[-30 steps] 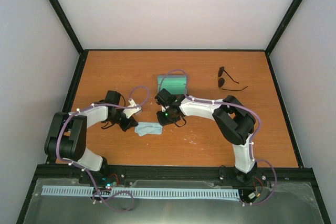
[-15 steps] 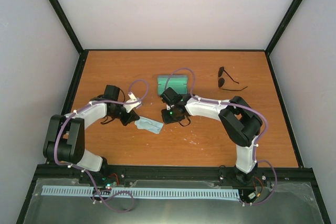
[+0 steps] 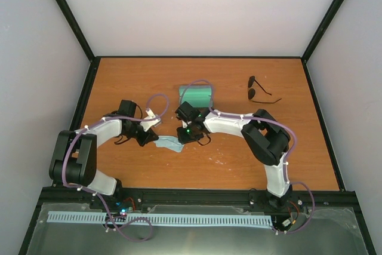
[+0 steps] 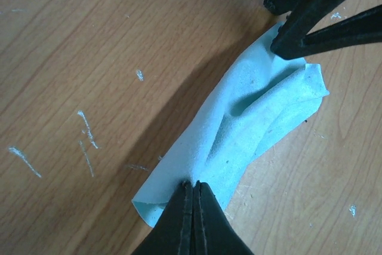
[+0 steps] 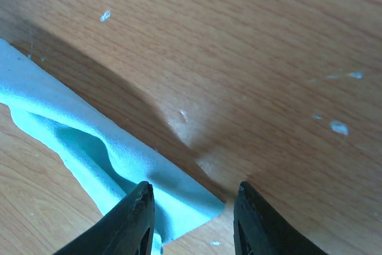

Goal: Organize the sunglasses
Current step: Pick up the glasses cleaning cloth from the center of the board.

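Observation:
The sunglasses (image 3: 260, 91), thin black frame with dark lenses, lie at the back right of the table, far from both arms. A light-blue cloth (image 3: 169, 144) lies crumpled at the middle. My left gripper (image 3: 153, 140) is shut on its near edge; in the left wrist view the fingertips (image 4: 194, 184) pinch the cloth (image 4: 256, 117). My right gripper (image 3: 182, 137) stands open over the cloth's other end. In the right wrist view a corner of the cloth (image 5: 89, 147) lies between its fingers (image 5: 194, 194), which are not closed on it.
The grey-blue case (image 3: 196, 95) with its green inside lies open just behind the right gripper. Black frame rails (image 3: 83, 97) edge the table's left, right and back sides. The right gripper's dark fingers (image 4: 304, 25) show at the top of the left wrist view.
The cloth has gone from lying flat to being bunched and stretched between the two grippers. The right gripper has opened a little wider at the cloth's corner. The sunglasses have not moved.

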{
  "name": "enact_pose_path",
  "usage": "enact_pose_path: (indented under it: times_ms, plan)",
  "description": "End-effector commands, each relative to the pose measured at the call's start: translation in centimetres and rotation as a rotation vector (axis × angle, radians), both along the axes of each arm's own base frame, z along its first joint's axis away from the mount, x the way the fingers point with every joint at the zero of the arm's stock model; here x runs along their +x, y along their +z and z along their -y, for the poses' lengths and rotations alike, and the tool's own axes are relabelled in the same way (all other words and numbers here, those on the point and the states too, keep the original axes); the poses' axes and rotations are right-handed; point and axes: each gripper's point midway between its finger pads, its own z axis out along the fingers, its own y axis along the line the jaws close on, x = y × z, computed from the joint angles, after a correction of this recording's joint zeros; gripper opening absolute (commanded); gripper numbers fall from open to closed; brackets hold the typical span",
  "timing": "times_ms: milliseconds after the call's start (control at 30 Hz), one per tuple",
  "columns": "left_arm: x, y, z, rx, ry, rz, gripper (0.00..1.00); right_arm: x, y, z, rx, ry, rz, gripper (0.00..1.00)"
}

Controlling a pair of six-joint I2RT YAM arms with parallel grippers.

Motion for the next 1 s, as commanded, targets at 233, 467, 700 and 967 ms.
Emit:
enact_pose_path:
  times_ms: [233, 467, 700, 967]
  plan:
    - [0.6, 0.5, 0.2, -0.02, -0.005, 0.029, 0.01, -1.1, -2.4, 0.4, -0.13, 0.028, -0.037, 0.31]
    - [0.6, 0.4, 0.2, -0.018, -0.002, 0.031, 0.01, -2.1, -3.1, 1.4, -0.192, 0.035, -0.049, 0.18]
    - [0.8, 0.4, 0.2, -0.021, 0.004, 0.038, 0.01, -1.7, -2.7, 1.4, -0.191, 0.017, -0.022, 0.03]
    - [1.5, 1.3, 0.6, -0.052, 0.026, 0.055, 0.01, 0.8, 0.5, 1.2, -0.179, -0.012, 0.115, 0.03]
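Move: The right gripper already straddles the upper corner of the glasses cleaning cloth's right end, which lies straight under it about 1 cm below the fingertips. The green glasses case is about 17 cm farther out and 5 cm to its right; the sunglasses are roughly 20 cm out and 31 cm right. From the left gripper, already shut on the cloth's left end, that corner lies about 9 cm right, 1 cm back and 2 cm lower. Close the right gripper from partly open until it pinches the cloth's right corner, easing the fingertips down less than 1 cm while the hand rolls about 5 degrees, its right side rising. Keep the left gripper shut on the other end and practically still, so the cloth stays spanned between both hands. ##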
